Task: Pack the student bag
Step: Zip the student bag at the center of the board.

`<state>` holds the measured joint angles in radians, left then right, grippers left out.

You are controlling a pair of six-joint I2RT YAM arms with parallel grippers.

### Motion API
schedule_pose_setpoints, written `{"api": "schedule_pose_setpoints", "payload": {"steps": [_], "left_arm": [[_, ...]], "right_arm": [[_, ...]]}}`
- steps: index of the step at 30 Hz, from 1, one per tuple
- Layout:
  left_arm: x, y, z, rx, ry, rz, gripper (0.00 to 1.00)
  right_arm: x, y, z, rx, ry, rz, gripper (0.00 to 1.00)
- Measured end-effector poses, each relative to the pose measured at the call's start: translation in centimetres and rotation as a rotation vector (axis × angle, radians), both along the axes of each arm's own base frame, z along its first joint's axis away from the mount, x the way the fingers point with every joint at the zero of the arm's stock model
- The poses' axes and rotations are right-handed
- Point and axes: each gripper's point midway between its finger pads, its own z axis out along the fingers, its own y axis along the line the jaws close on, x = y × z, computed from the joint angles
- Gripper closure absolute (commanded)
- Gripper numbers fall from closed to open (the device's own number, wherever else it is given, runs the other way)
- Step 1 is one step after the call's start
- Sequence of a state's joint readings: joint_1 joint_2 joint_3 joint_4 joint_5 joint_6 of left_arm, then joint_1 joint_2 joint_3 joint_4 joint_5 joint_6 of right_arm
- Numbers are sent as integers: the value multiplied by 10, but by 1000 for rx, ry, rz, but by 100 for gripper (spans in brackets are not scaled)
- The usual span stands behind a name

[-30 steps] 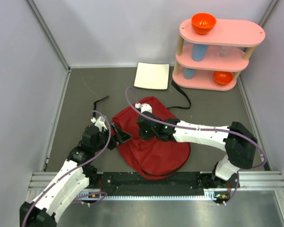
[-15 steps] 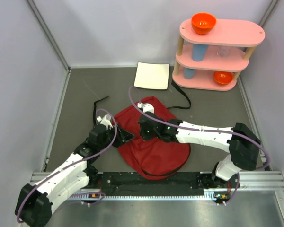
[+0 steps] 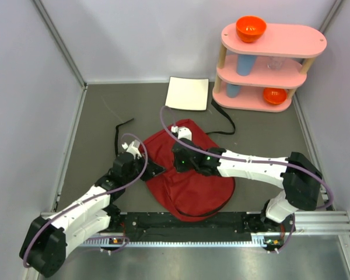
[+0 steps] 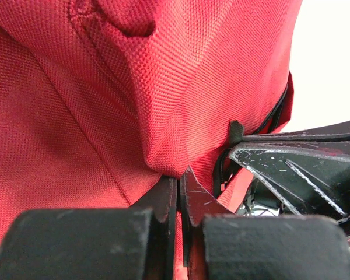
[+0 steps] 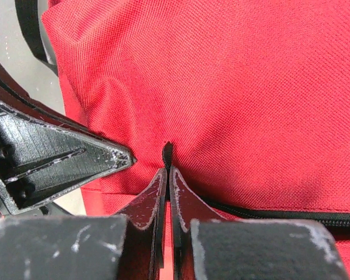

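The student bag (image 3: 192, 181), a dark red fabric backpack with black straps, lies flat on the grey table between both arms. My left gripper (image 3: 154, 170) is at its left edge, shut on a fold of the red fabric (image 4: 163, 157). My right gripper (image 3: 176, 165) sits over the bag's upper left part, shut on a small black zipper pull tab (image 5: 168, 153) at the end of a black zipper (image 5: 291, 214). The two grippers are close together; each shows in the other's wrist view.
A white flat pad (image 3: 187, 93) lies at the back. A pink three-tier shelf (image 3: 268, 58) stands back right with orange bowls (image 3: 251, 27) and blue cups (image 3: 244, 63). A black strap (image 3: 224, 121) trails from the bag toward the shelf. Grey walls enclose the table.
My left gripper has moved right to the bag's left edge and closed on its fabric. The right gripper has stayed on the bag, shifting only slightly.
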<state>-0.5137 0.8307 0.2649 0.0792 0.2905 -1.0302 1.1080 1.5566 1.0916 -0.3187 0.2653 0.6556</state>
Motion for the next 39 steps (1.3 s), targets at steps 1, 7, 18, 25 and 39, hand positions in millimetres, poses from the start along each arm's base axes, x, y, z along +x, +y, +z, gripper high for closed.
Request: {"api": "schedule_pose_setpoints", "payload": {"steps": [1, 7, 18, 25, 39], "left_arm": [[0, 0, -1, 4, -3, -4, 100], [1, 3, 5, 39, -55, -19, 100], [-1, 8, 14, 61, -125, -35, 100], [-3, 15, 16, 65, -132, -30, 100], [-5, 25, 14, 75, -110, -24, 100]], "right_arm": [[1, -1, 0, -1, -3, -6, 100], [15, -17, -3, 15, -4, -68, 100], [36, -50, 5, 39, -41, -141, 100], [53, -83, -2, 31, -41, -227, 100], [102, -144, -3, 30, -65, -412, 100]]}}
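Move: The right fingers already hold the zip pull, close by the left fingertips, and the zip's far end lies about 10 cm ahead and 16 cm right of them. From the right hand, the bag's middle is roughly level ahead-to-back, 5 cm right and 6 cm lower, while the loose right strap lies some 27 cm ahead and 21 cm right, 11 cm below. From the left hand, which pinches the bag, the zip's far end is about 11 cm ahead and 21 cm right. Keeping the zip pull pinched in its shut fingers, the right hand drags it along the zip to the right and forward, away from the left hand and towards the zip's far end, about 17 cm at nearly level height, quickening after a brief easing while the wrist turns some 25 degrees clockwise. The left hand keeps its pinch on the red cloth at the zip's near end as an anchor, lifting slightly with the fingertips tilting up a little, then drawing a couple of centimetres left, against the pull. ##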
